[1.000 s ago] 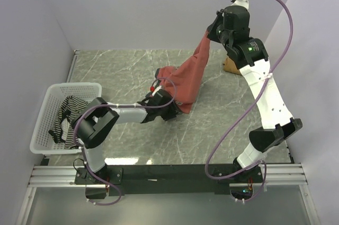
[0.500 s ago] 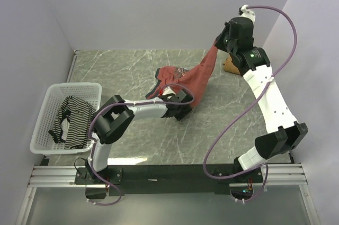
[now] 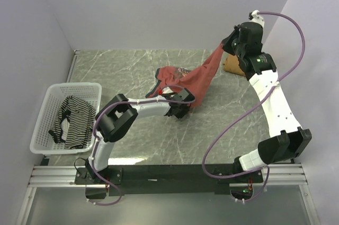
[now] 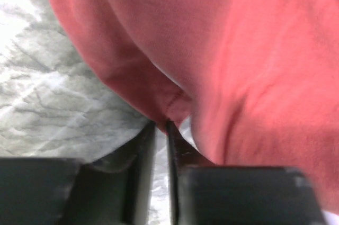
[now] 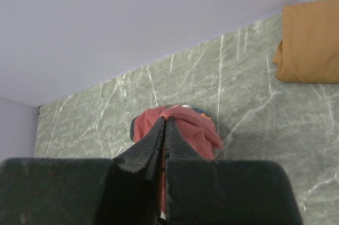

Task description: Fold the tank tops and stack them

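The rust-red tank top (image 3: pixel 198 79) hangs stretched between both grippers, and its bulk trails on the table. High at the back right, my right gripper (image 3: pixel 226 44) is shut on its upper corner; the right wrist view shows the red cloth (image 5: pixel 196 129) falling from the closed tips of that gripper (image 5: pixel 165 120). Low on the table, my left gripper (image 3: pixel 180 111) sits at the lower hem. In the left wrist view its jaws (image 4: pixel 161 124) are nearly together, pinching a fold of the red cloth (image 4: pixel 238 66). The folded tan top (image 5: pixel 310 42) lies at the back right. The striped top (image 3: pixel 71 116) is in the basket.
A white mesh basket (image 3: pixel 79 84) stands at the table's left edge. The tan top (image 3: pixel 231 66) is partly hidden behind the right arm. Walls close off the back and both sides. A purple cable loops from the right arm down over the front right.
The right gripper carried the red top's corner to the right. The left gripper slid right along the table to the hem, and its jaws narrowed onto the cloth.
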Robot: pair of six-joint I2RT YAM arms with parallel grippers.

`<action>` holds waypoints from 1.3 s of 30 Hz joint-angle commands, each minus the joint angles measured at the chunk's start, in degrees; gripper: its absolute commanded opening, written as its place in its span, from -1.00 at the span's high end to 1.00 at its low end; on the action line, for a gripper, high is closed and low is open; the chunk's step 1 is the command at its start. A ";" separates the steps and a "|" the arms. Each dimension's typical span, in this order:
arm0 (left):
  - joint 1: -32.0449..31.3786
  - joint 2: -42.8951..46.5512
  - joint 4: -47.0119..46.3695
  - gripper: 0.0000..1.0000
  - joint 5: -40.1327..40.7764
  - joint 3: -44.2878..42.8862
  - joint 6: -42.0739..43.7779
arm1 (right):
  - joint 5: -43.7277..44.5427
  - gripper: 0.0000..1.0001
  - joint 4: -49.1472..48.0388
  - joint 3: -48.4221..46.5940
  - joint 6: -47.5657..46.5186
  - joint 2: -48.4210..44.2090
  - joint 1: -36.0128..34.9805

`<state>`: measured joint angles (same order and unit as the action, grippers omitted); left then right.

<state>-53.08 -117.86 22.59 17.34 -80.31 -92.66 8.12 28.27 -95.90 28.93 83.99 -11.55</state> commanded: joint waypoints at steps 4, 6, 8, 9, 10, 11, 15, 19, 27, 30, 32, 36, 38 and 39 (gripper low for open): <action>0.87 -1.76 4.75 0.99 3.04 2.96 -0.68 | -2.23 1.00 -4.28 3.08 1.31 -3.91 1.18; 1.48 0.52 4.57 0.99 3.83 4.46 1.42 | -2.14 1.00 -4.45 4.66 1.13 -4.70 1.18; 2.63 5.15 3.17 0.99 4.89 7.79 3.79 | -2.06 1.00 -4.19 5.80 1.31 -6.20 1.09; 2.98 7.19 2.99 0.99 5.41 8.93 6.33 | -2.14 1.00 -4.28 7.38 1.39 -6.90 1.09; 3.50 9.38 3.07 0.99 7.07 11.12 7.66 | -2.23 1.00 -4.28 8.17 1.39 -8.47 1.18; 3.68 14.19 3.42 0.99 7.61 12.19 8.98 | -2.49 1.00 -4.28 9.23 1.48 -9.36 1.27; 3.95 28.19 4.31 0.99 11.22 17.46 15.39 | -3.20 1.00 -4.37 15.02 2.10 -14.80 1.27; 3.95 46.00 7.46 0.99 13.33 23.35 17.42 | -3.28 1.00 -2.61 18.46 2.19 -21.75 1.27; 3.86 75.56 13.61 0.99 16.66 22.59 22.87 | -4.96 1.00 2.92 17.16 2.98 -35.01 1.36; 3.86 77.08 14.41 0.99 17.72 14.35 27.26 | -4.95 1.00 4.07 12.15 3.06 -37.92 1.27; 3.86 76.47 13.71 0.99 17.99 7.58 31.64 | -5.83 1.00 3.72 7.86 3.42 -39.42 1.36; 3.86 74.01 10.82 0.99 18.86 -2.46 37.54 | -6.63 1.00 2.40 0.81 3.77 -40.65 1.36; 3.86 72.96 8.26 0.99 19.04 -7.45 41.15 | -5.84 1.00 1.61 -3.14 3.50 -40.66 1.36; 3.86 71.73 7.65 0.99 19.57 -9.14 42.20 | -5.57 1.00 1.26 -4.37 3.33 -40.31 1.36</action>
<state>-49.10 -44.10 34.13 34.70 -83.72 -58.02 2.22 33.41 -95.83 32.16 43.88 -10.57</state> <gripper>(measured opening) 0.012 0.009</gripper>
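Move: The loose near corner of the red tank top lies at the left hand's parted fingertips, almost down on the table. The rest of it on the table lies in a crumpled pile centred some 10 cm ahead and 5 cm to the left. The folded brown tank top is roughly 22 cm ahead and 28 cm right of the left hand. From the raised right hand, already holding the other end, the corner is about 13 cm back, 18 cm left and 36 cm down. Sideways first, then steeply up: the left fingers shut on the red tank top's near corner, draw it left, then lift fast, ending some 45 cm higher, well left and a little back, fingers tipping up almost to level. The right hand keeps its pinch and pulls back about 25 cm, dipping slightly before it climbs and tilts upward. ##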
